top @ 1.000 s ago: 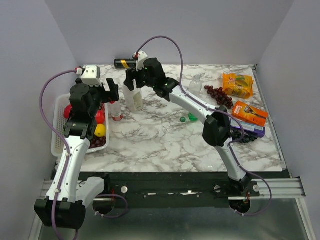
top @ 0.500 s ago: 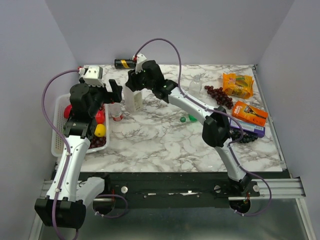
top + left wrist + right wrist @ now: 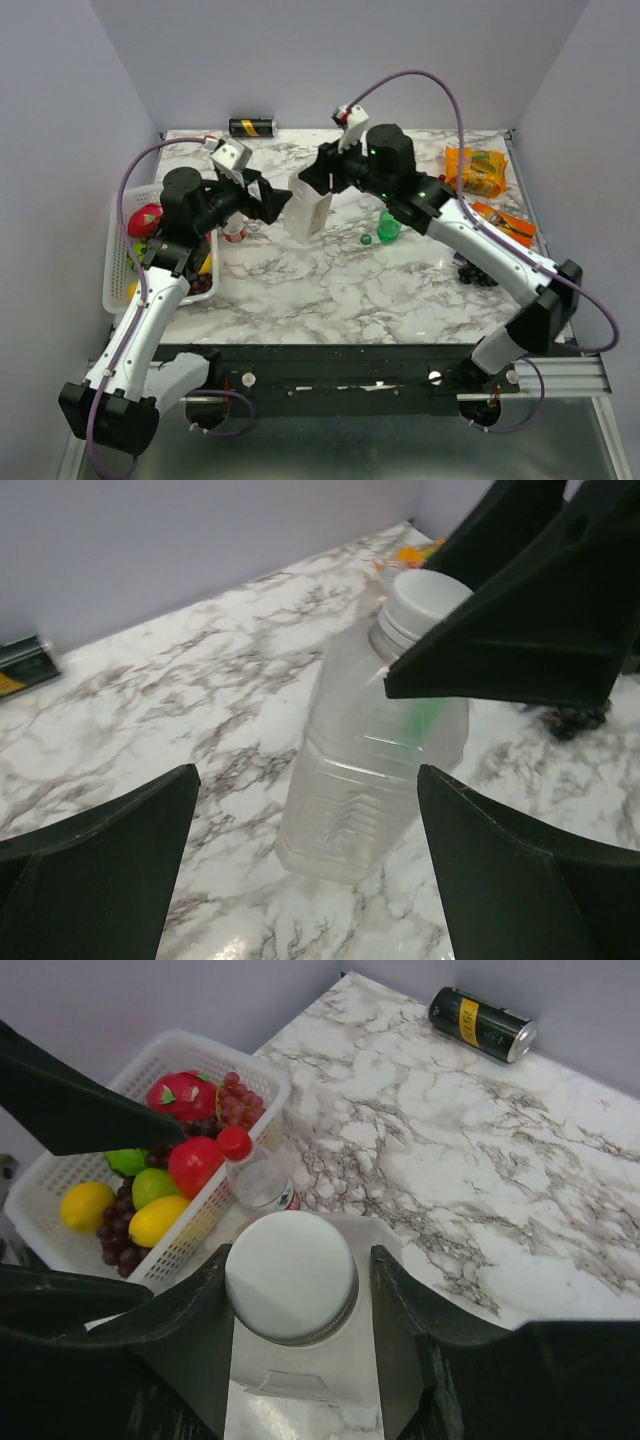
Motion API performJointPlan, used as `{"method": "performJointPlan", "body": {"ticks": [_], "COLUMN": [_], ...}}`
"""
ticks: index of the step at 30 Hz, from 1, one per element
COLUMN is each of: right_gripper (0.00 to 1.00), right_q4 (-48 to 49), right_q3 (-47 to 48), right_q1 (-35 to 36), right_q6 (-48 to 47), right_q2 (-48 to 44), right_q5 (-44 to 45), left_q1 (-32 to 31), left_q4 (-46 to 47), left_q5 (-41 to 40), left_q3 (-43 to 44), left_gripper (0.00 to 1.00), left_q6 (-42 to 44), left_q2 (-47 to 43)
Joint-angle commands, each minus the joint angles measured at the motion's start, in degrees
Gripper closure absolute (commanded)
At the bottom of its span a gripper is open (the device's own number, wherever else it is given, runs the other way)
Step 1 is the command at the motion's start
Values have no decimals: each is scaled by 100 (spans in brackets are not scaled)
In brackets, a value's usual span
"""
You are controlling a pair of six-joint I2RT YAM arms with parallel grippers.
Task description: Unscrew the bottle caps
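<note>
My right gripper is shut on the white cap of a large clear bottle, which hangs tilted above the middle of the marble table. My left gripper is open just left of that bottle. In the left wrist view the bottle's body sits just beyond its wide-spread fingers without touching them. A small clear red-capped bottle stands by the basket, also seen as the small bottle. A small green bottle stands to the right of the held one.
A white basket of fruit sits at the left edge. A black-and-gold can lies at the back. A loose green cap, orange snack packs and dark grapes lie on the right.
My right gripper has shut on the large bottle's cap and carried it from the back left toward the middle. My left arm has swung right, its open jaws now just short of the bottle.
</note>
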Motion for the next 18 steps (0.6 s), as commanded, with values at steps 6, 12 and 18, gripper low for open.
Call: {"method": "performJointPlan", "body": {"ticks": [6,12,18], "right_gripper": [99,99,99], "right_q4": [383,410,682], "right_q3": [-1941,-2548,-2979], "right_q1": [-355,-584,-619], "right_q6": [689,953,1252], "right_q2": [-1866,-2578,-2983], "right_q5": [-748,-775,-722], "left_q1": [-1538,-2223,-2778], "left_q4": [156,-213,-520], "left_q5": [857,496,66], "left_q3": [-133,-115,-89], "left_gripper": [1,1,1], "left_q6": [901,1411,1710], "left_q2": [-101,4,329]}}
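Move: The white-capped bottle hangs by its cap from the right fingers. Its body is about 8 cm below that hand and 1 cm back and left. From the left hand, this body is some 8 cm right, 2 cm ahead and 8 cm below. Near the table, the red-capped bottle stands about 15 cm left and 8 cm ahead of the left hand, and the green cap lies some 17 cm right and 4 cm ahead of the right hand. Still gripping the white cap, the right hand carries the bottle right and back, about 12 cm through the air, sinking only slightly and tilting a little. The left hand, fingers wide open, keeps beside it, travelling some 15 cm right and back while turning about 30 degrees clockwise to face the bottle's body, without reaching it. ##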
